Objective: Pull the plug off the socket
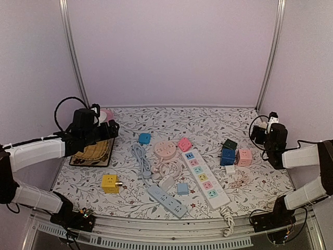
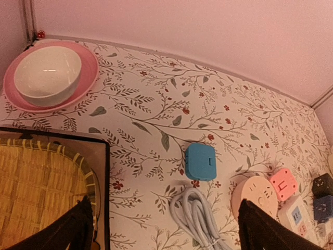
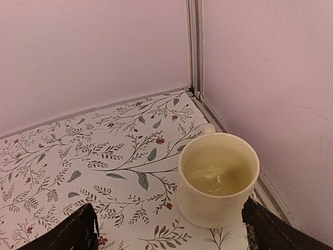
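Observation:
Several sockets lie on the floral table. A yellow cube socket (image 1: 109,183) near the front left has a small plug (image 1: 119,184) sticking out of its right side. A long white power strip (image 1: 204,178) and a grey strip (image 1: 166,200) lie mid-table, with a white plug (image 1: 166,181) and a coiled cable (image 1: 140,159) between them. My left gripper (image 1: 112,127) (image 2: 166,229) hovers open at the far left, above the tray edge, holding nothing. My right gripper (image 1: 258,134) (image 3: 169,229) is open at the far right, a cream cup (image 3: 218,179) on the table beyond its fingertips.
A pink plate (image 2: 88,78) with a white bowl (image 2: 48,75) and a woven tray (image 2: 101,172) sit at the left. A blue adapter (image 2: 201,161), round pink socket (image 2: 255,192), pink square socket (image 2: 283,183) and cube sockets (image 1: 227,156) lie mid-table. Walls enclose three sides.

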Available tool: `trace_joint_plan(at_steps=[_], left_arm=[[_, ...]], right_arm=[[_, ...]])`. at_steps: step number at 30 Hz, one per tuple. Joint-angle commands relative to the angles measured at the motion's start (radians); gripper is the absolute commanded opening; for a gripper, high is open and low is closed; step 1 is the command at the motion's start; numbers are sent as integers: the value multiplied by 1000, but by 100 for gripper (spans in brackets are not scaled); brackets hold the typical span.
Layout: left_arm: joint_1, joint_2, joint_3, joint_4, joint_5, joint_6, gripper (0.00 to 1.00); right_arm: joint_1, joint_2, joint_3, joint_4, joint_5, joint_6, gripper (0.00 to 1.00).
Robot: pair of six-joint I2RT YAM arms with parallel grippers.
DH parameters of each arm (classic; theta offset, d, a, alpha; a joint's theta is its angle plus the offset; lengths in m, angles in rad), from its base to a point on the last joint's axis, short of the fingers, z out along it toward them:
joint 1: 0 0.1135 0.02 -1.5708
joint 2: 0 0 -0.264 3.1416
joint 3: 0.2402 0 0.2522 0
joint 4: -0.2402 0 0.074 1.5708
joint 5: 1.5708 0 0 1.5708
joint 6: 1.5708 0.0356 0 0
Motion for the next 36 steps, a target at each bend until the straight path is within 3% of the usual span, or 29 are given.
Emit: trace_joint_plan(at_steps=[1, 4, 9, 13, 22, 27, 29, 36], left_arm=[[65, -45, -70, 68, -110, 104, 97], [94, -82, -168, 225, -150, 198, 97], [135, -126, -313, 452, -183, 284, 97], [203, -128, -325, 471, -185, 294, 97], [295, -127, -421, 664, -262, 411, 97], [338, -50, -547, 969, -212, 443, 97], [341, -26, -545, 991, -184, 461, 97], [360, 74, -547, 1175, -159, 530, 97]], right_arm=[[-7, 111, -97, 445, 105, -131, 99], [-8, 170, -191, 696, 73, -179, 99], [-10, 167, -210, 713, 1, -206, 99], [-19, 164, -240, 763, -81, -226, 98], [-20, 170, -266, 815, -112, -236, 99], [-25, 244, -288, 950, -140, -258, 99], [-27, 223, -275, 870, -147, -245, 99], [-28, 234, -267, 879, -121, -242, 99]])
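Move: The blue plug lies about 14 cm ahead of the empty left hand, 16 cm right and 15 cm below. The wicker tray is level with that hand, 16 cm left; the white bowl is 22 cm ahead and 17 cm left. From the empty right hand the blue plug is roughly 63 cm left and 10 cm ahead, the cream mug about 10 cm ahead and 7 cm right. The open left hand swings some 17 cm left over the wicker tray, tipping up; right eases back slightly. ##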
